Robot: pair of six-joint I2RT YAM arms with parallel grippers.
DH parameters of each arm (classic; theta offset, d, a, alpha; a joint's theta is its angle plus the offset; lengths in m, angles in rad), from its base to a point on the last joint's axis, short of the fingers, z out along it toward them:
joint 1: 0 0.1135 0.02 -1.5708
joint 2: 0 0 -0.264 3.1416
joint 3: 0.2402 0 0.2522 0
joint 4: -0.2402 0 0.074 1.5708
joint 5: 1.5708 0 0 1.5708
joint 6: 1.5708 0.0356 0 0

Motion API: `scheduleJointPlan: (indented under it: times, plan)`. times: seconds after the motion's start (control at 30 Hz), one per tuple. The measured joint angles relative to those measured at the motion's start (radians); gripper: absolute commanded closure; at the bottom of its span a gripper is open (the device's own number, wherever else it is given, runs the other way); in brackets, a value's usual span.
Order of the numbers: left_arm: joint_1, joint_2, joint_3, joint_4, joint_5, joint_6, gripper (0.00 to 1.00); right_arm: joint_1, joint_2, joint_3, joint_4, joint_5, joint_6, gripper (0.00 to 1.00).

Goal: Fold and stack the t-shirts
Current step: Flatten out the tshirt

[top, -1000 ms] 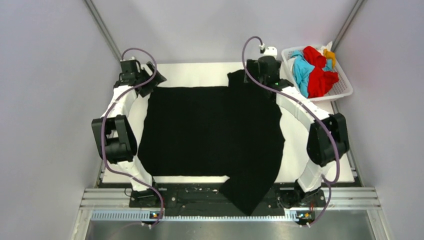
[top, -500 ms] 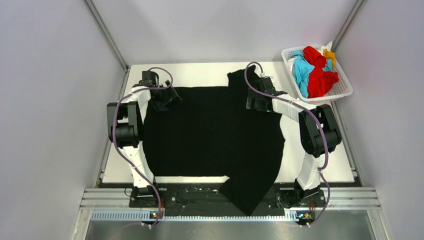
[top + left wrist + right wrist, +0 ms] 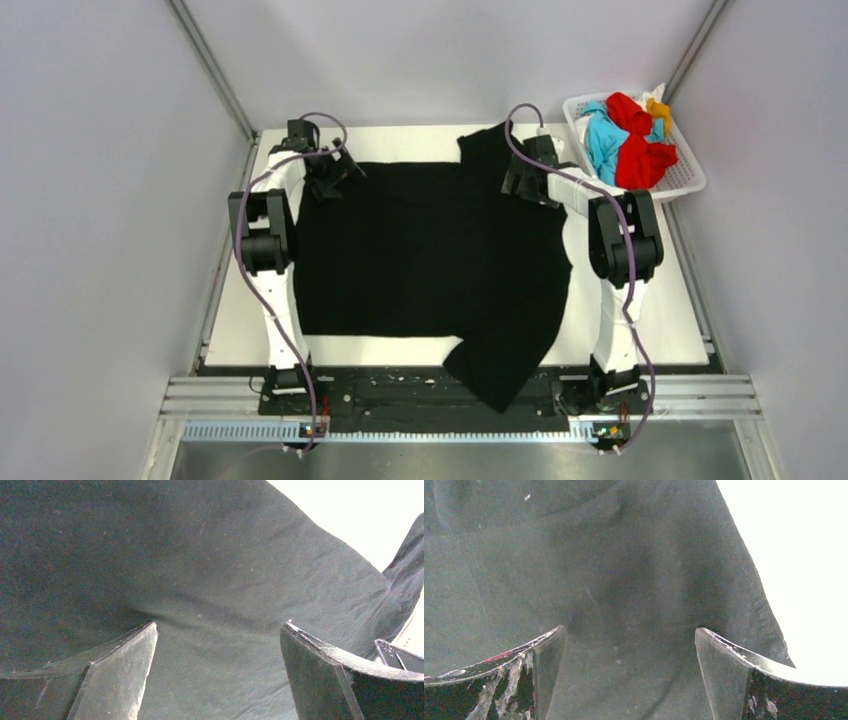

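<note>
A large black t-shirt (image 3: 430, 260) lies spread flat on the white table (image 3: 400, 142). One part hangs over the near edge, and a sleeve points to the far right. My left gripper (image 3: 325, 182) is at the shirt's far left corner. In the left wrist view it (image 3: 220, 625) is open, low over black cloth (image 3: 200, 555). My right gripper (image 3: 522, 185) is at the far right shoulder. In the right wrist view it (image 3: 629, 629) is open over the cloth (image 3: 599, 555) near its edge. Red (image 3: 640, 160), turquoise (image 3: 603, 140) and orange (image 3: 658, 108) t-shirts lie bunched in a basket.
The white lattice basket (image 3: 690, 185) stands at the table's far right corner, close to my right arm. Grey walls enclose the table on the left, right and far sides. A metal rail (image 3: 420, 390) runs along the near edge between the arm bases.
Both arms have come down onto the black shirt's far corners, jaws still open. The shirt has shifted slightly toward the far side.
</note>
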State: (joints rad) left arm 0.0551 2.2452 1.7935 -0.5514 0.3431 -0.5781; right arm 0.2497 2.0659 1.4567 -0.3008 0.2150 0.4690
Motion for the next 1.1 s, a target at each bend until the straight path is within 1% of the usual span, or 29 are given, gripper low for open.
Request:
scheduleJointPlan:
  times: [0.1, 0.3, 0.37, 0.5, 0.63, 0.7, 0.73, 0.8, 0.9, 0.97, 1.1]
  plan:
    - [0.000, 0.075, 0.122, -0.029, 0.021, -0.002, 0.01, -0.021, 0.056, 0.084, -0.010, 0.001, 0.005, 0.02]
    - [0.000, 0.179, 0.294, -0.063, 0.046, -0.008, 0.01, -0.051, 0.182, 0.282, -0.048, 0.008, 0.006, 0.02]
    - [0.000, 0.189, 0.317, -0.069, 0.044, -0.014, 0.01, -0.056, 0.209, 0.329, -0.060, 0.006, 0.006, 0.02]
    - [-0.004, 0.171, 0.297, -0.068, 0.013, -0.017, 0.01, -0.055, 0.213, 0.340, -0.074, 0.005, 0.004, 0.01]
    - [-0.002, 0.053, 0.174, -0.071, -0.072, -0.016, 0.01, -0.049, 0.181, 0.323, -0.092, 0.009, -0.013, 0.01]
    - [0.003, -0.055, 0.085, -0.074, -0.123, -0.017, 0.01, -0.043, 0.108, 0.263, -0.081, 0.007, -0.034, 0.01]
    - [0.005, -0.137, 0.019, -0.069, -0.162, -0.017, 0.01, -0.042, 0.066, 0.227, -0.071, 0.001, -0.043, 0.01]
    - [0.009, -0.280, -0.085, -0.066, -0.221, -0.027, 0.01, -0.042, -0.064, 0.101, 0.000, -0.029, -0.054, 0.01]
    - [0.017, -0.533, -0.290, -0.055, -0.330, -0.061, 0.01, -0.057, -0.256, -0.092, 0.125, -0.077, -0.038, 0.01]
    - [0.024, -0.685, -0.438, -0.072, -0.402, -0.097, 0.02, -0.078, -0.349, -0.192, 0.197, -0.130, -0.018, 0.01]
    - [0.034, -0.842, -0.701, -0.120, -0.505, -0.182, 0.03, -0.120, -0.423, -0.313, 0.282, -0.229, 0.015, 0.01]
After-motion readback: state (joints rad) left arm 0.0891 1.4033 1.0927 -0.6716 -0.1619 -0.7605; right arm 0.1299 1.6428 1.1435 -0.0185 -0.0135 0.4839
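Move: I have both hands wide open and down at cloth level on the black t-shirt. From my left hand, the shirt's middle is about 22 cm right and 18 cm back, its far edge roughly 6 cm straight ahead, and its near left corner some 38 cm back and 15 cm left. From my right hand, the shirt's middle is about 24 cm left and 16 cm back, the far sleeve 13 cm ahead and 9 cm left, and the clothes basket 12 cm ahead and 27 cm right. With the open fingertips of both hands still on the t-shirt, I go on pushing the cloth forward, my left hand about 5 cm and my right about 7 cm, then lift both clear. My left hand arcs back and somewhat left towards the near left corner, turning counter-clockwise and already sinking again; my right rises about 12 cm while easing back, its fingers tilting up to point more forward. ##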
